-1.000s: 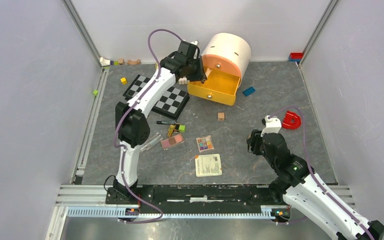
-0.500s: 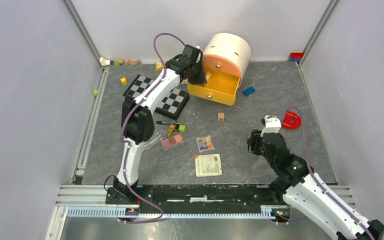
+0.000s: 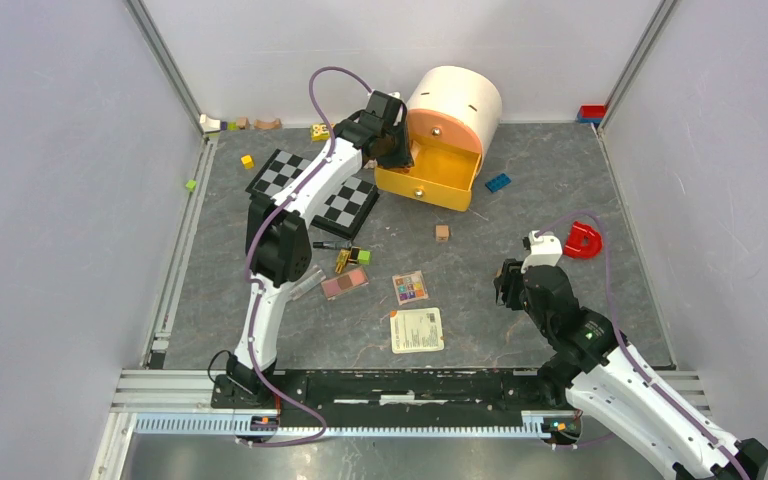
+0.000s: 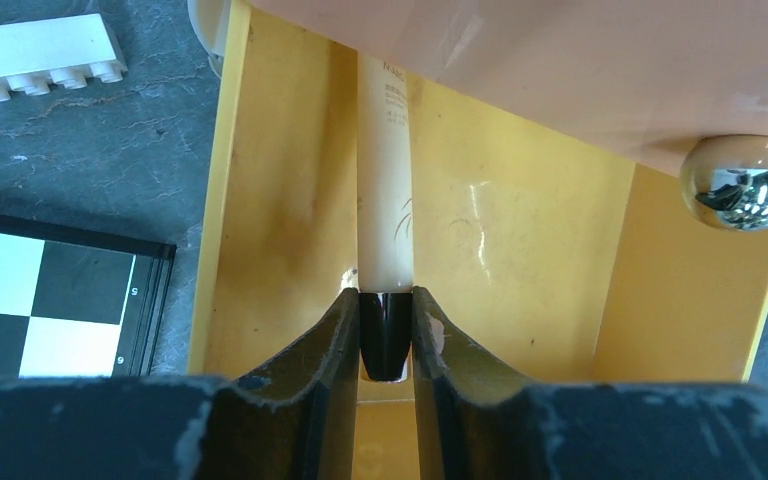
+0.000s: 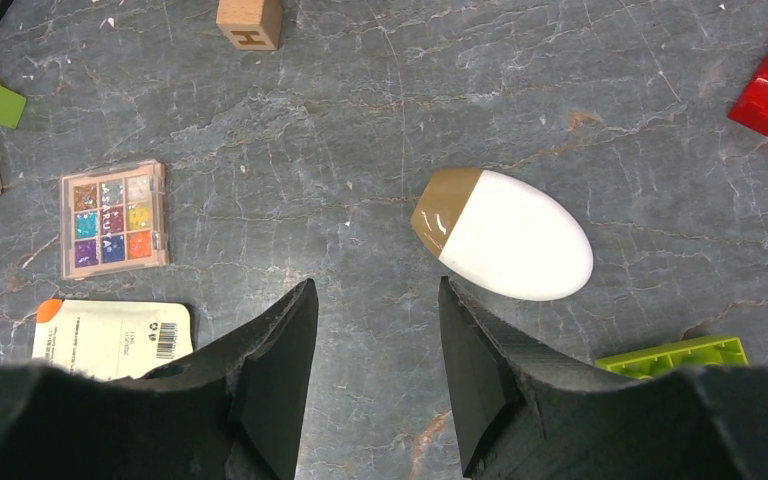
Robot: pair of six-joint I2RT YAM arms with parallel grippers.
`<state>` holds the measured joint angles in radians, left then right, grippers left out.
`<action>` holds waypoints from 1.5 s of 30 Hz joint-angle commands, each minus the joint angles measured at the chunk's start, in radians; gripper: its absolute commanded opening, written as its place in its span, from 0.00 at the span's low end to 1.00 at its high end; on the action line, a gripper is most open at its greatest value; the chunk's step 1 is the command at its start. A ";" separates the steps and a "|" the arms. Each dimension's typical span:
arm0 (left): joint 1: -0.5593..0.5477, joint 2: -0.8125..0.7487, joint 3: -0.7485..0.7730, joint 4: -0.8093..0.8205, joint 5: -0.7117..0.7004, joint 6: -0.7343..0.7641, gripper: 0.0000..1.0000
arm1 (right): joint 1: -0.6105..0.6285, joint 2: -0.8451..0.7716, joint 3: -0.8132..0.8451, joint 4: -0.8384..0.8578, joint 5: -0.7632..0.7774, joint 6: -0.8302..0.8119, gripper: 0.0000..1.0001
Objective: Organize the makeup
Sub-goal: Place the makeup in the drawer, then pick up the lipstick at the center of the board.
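My left gripper is shut on the black cap of a cream makeup tube. The tube points into the open yellow drawer of the round organizer. In the top view the left gripper hangs at the drawer's left end. My right gripper stands open over bare table, empty. A white egg-shaped bottle lies just beyond its right finger. A multicolour palette, a pink palette, a clear tube and a black pencil lie mid-table.
The chessboard lies left of the drawer, a white brick beside it. A white card is near the front. A wooden cube, blue brick, red piece and green brick are scattered.
The left arm has swung slightly right, bringing the held tube closer over the drawer. The right arm has not moved.
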<state>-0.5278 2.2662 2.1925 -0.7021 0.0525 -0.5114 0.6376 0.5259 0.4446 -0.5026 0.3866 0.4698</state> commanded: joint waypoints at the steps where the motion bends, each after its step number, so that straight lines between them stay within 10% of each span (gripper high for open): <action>1: 0.001 0.014 0.027 0.016 0.002 0.047 0.32 | 0.004 0.001 0.023 0.009 0.020 -0.006 0.55; 28: 0.000 -0.225 0.132 0.017 0.006 0.119 0.52 | 0.003 -0.001 0.037 0.028 0.011 -0.002 0.55; 45: 0.019 -0.974 -0.770 0.176 -0.431 0.107 0.97 | 0.004 0.052 0.031 0.086 -0.026 -0.033 0.55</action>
<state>-0.5201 1.4143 1.5558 -0.5686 -0.2672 -0.4156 0.6376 0.5606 0.4446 -0.4702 0.3664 0.4522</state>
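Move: The left hand still has the beauty tube by its black cap inside the open yellow drawer. The drawer's middle is about 4 cm to its right, 1 cm ahead and 3 cm down, and the tube's middle some 4 cm ahead. Well below lie the white brick, about 6 cm ahead and 10 cm left, and the chessboard, 3 cm back and 21 cm left. From the right hand the drawer is roughly 27 cm ahead and 14 cm left, level. Staying in place at first, the left hand opens its fingers and lets go of the tube's cap. It then climbs out of the drawer by nearly 18 cm and, with the fingers spreading almost fully, swings left and back over the chessboard. The wrist tips up by some 25 degrees and turns a little counter-clockwise. ##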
